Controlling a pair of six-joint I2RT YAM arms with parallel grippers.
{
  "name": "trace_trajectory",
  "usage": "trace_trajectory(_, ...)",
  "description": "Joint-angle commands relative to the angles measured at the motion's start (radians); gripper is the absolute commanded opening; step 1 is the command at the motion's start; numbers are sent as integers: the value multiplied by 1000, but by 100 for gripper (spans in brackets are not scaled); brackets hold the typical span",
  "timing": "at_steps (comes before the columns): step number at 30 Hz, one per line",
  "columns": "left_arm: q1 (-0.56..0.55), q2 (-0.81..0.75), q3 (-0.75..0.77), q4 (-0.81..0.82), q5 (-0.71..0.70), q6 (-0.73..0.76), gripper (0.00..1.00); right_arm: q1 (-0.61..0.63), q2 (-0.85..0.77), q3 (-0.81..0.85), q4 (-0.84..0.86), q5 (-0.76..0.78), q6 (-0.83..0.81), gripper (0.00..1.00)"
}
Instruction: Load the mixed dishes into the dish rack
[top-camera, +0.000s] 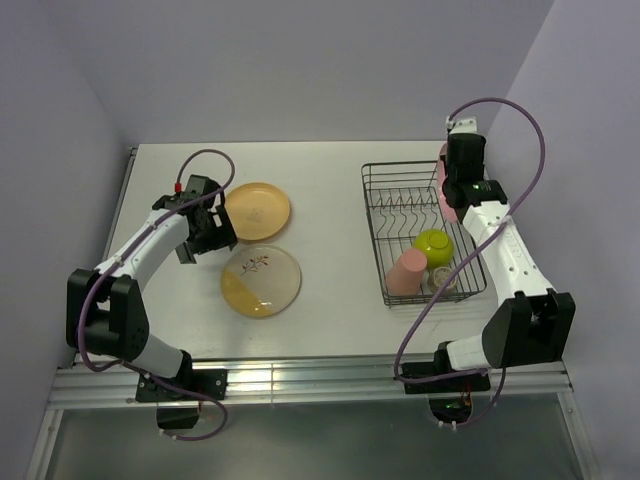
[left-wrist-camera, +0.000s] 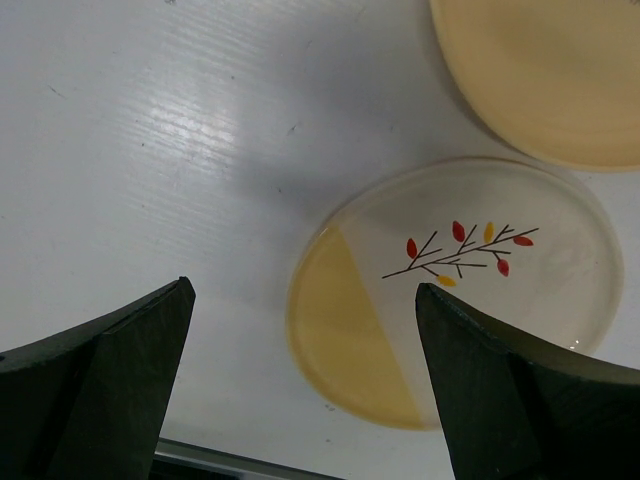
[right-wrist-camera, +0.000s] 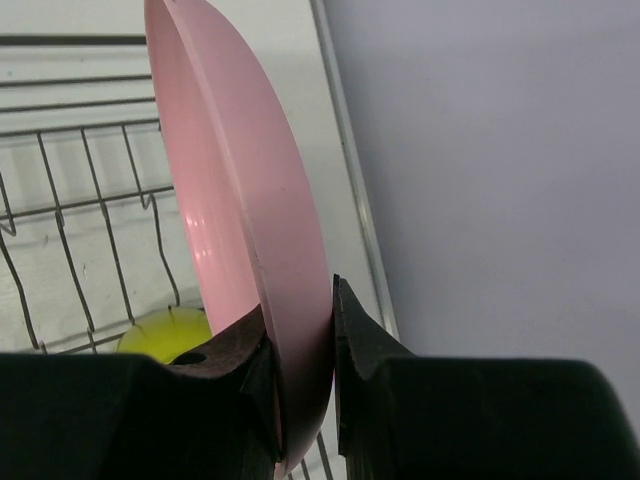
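My right gripper (top-camera: 463, 185) is shut on the rim of the pink plate (right-wrist-camera: 235, 200) and holds it on edge over the far right side of the dish rack (top-camera: 368, 200). A pink cup (top-camera: 407, 271), a lime-green bowl (top-camera: 434, 243) and a small speckled grey bowl (top-camera: 443, 279) sit in the rack's near end. The orange plate (top-camera: 257, 211) and the cream-and-yellow twig plate (top-camera: 261, 280) lie flat on the table at the left. My left gripper (top-camera: 205, 235) is open and empty, above the table just left of both plates; the twig plate (left-wrist-camera: 460, 290) lies under its right finger.
The rack's zigzag dividers (right-wrist-camera: 60, 130) stand empty to the left of the pink plate. The purple side wall (right-wrist-camera: 500, 150) is close on the right of the rack. The table's near edge rail (left-wrist-camera: 230, 460) shows below the left gripper.
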Motion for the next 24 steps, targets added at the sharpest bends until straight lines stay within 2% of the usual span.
trace_trajectory(1, 32, -3, -15, -2, 58, -23, 99, -5, 16, -35, 94, -16, 0, 0)
trace_trajectory(12, 112, 25, -1, 40, 196, -15, 97, -6, 54, -107, 134, -36, 35, 0)
trace_trajectory(15, 115, 59, 39, 57, 237, -23, 97, -3, 66, -100, 110, -46, 61, 1)
trace_trajectory(18, 116, 117, 94, 66, 268, -38, 96, 15, 80, -132, 111, -16, 72, 6)
trace_trajectory(24, 119, 220, 204, 66, 276, -55, 96, 46, 85, -172, 121, 20, 78, 10)
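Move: Right hand, holding the pink plate by its rim: the rack's rear plate slots lie some 5 cm left, level fore-and-aft, about 22 cm below; the green bowl about 4 cm left, 10 back, the pink cup 11 left, 15 back. Left hand, empty: the yellow plate is about 9 cm ahead, 10 right, 9 below; the decorated plate 8 back, 11 right, equally low. The right hand keeps its pinch on the pink plate and lowers it on edge about 7 cm, quickly at first and then slowly, with a slight leftward drift, down towards the rack beside the rightmost prong. Meanwhile the left hand, fingers staying wide open, eases left and down a little, then swings forward about 5 cm and slightly right towards the yellow plate's near-left edge, rolling some 15 degrees left side down. ##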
